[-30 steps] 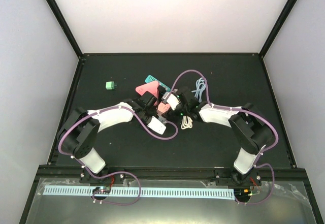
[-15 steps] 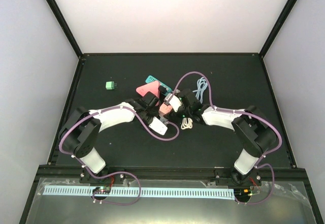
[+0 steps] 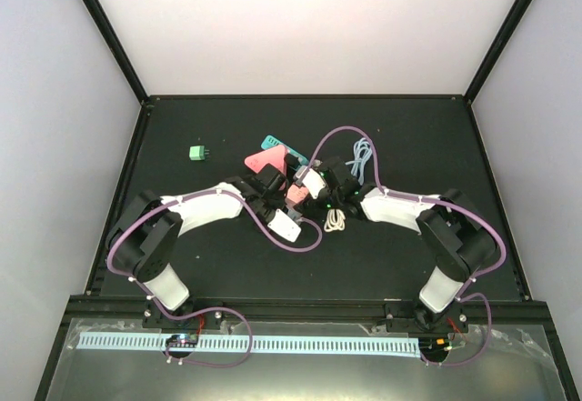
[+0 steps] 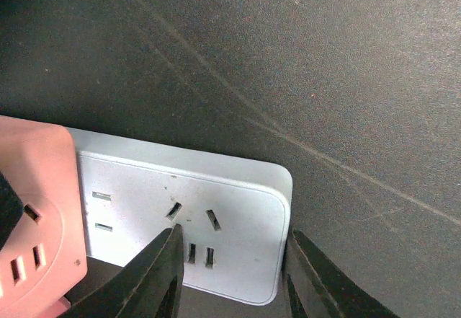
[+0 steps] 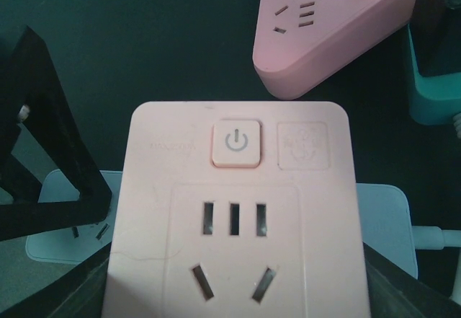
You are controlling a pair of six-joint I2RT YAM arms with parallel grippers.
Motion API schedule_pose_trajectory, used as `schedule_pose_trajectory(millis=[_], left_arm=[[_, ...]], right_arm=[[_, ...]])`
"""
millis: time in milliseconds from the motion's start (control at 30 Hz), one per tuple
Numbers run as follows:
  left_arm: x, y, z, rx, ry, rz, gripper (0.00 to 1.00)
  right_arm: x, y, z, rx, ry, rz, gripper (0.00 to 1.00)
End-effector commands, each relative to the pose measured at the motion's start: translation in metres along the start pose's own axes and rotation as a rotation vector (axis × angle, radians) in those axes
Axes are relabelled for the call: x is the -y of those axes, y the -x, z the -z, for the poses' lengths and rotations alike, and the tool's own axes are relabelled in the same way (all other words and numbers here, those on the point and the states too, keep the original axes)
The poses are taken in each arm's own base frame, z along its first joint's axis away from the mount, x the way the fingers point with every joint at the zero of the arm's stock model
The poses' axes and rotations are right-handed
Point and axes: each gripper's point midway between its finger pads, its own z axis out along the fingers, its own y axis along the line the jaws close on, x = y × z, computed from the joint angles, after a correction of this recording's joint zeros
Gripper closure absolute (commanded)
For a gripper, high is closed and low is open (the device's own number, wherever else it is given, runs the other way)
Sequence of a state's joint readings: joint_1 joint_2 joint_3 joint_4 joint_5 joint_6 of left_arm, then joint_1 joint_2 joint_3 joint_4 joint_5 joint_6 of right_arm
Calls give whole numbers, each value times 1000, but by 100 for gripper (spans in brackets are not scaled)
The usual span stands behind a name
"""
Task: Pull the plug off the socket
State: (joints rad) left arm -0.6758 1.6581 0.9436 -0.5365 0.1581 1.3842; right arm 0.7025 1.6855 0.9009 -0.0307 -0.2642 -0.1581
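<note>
A pink square plug adapter (image 3: 296,193) with a power button sits on a white power strip (image 3: 285,226) at the table's middle. In the right wrist view the adapter (image 5: 234,224) fills the frame, with the strip (image 5: 387,221) showing under both its sides. My right gripper (image 3: 307,185) is shut on the adapter's sides. My left gripper (image 3: 272,205) stands over the strip's free end (image 4: 216,217). One finger (image 4: 160,275) rests over its face and the other (image 4: 317,278) lies against its end. The adapter's edge (image 4: 36,217) shows at the left.
A pink triangular power strip (image 3: 264,159) and a teal block (image 3: 276,143) lie just behind the grippers. A small green plug (image 3: 197,152) sits far left. A white coiled cable (image 3: 335,220) and a light blue cable (image 3: 359,158) lie near the right arm.
The right arm has shifted slightly towards the right with the pink adapter. The left arm and the white strip have hardly moved.
</note>
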Motion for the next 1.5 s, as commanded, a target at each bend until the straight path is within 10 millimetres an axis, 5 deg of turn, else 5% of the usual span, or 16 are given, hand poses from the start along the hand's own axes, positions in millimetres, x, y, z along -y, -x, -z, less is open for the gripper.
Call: schedule_pose_trajectory(millis=[0,333,700,900,1100,1467], left_arm=[[38,-39,-29,-164,-140,83,66],[39,-39,-31,-178,-150,77,66],[39,-39,-32,-186,-157,75,66],[24,-39,-25,-202,-107,116,64],[1,-4,11,-40,-52,169,52],[-33,53,104,257,114,379,12]], right_arm=[[-50,20,27,77,222,31,99],[-43,36,27,104,194,-7,99],[-44,31,29,65,201,5,99],[-38,29,27,56,178,-12,99],[-29,41,41,102,188,-35,99],[10,82,89,255,195,-158,99]])
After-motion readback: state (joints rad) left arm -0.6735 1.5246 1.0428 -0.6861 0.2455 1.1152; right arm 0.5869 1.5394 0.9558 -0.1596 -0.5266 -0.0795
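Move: The left fingers still pinch the near end of the white strip, whose middle is about 3 cm ahead and 2 cm to their right; the pink cube sits some 5 cm ahead, 3 cm right and 3 cm up. The right hand already grips that cube, the strip's middle about 4 cm below it, 2 cm back and 1 cm left. From the right hand, the pink triangle is roughly 8 cm ahead and 6 cm left, and the white cord 6 cm back and 9 cm right. Right hand keeps the cube and pulls it about 7 cm up off the strip; left opens, then rises clear. ##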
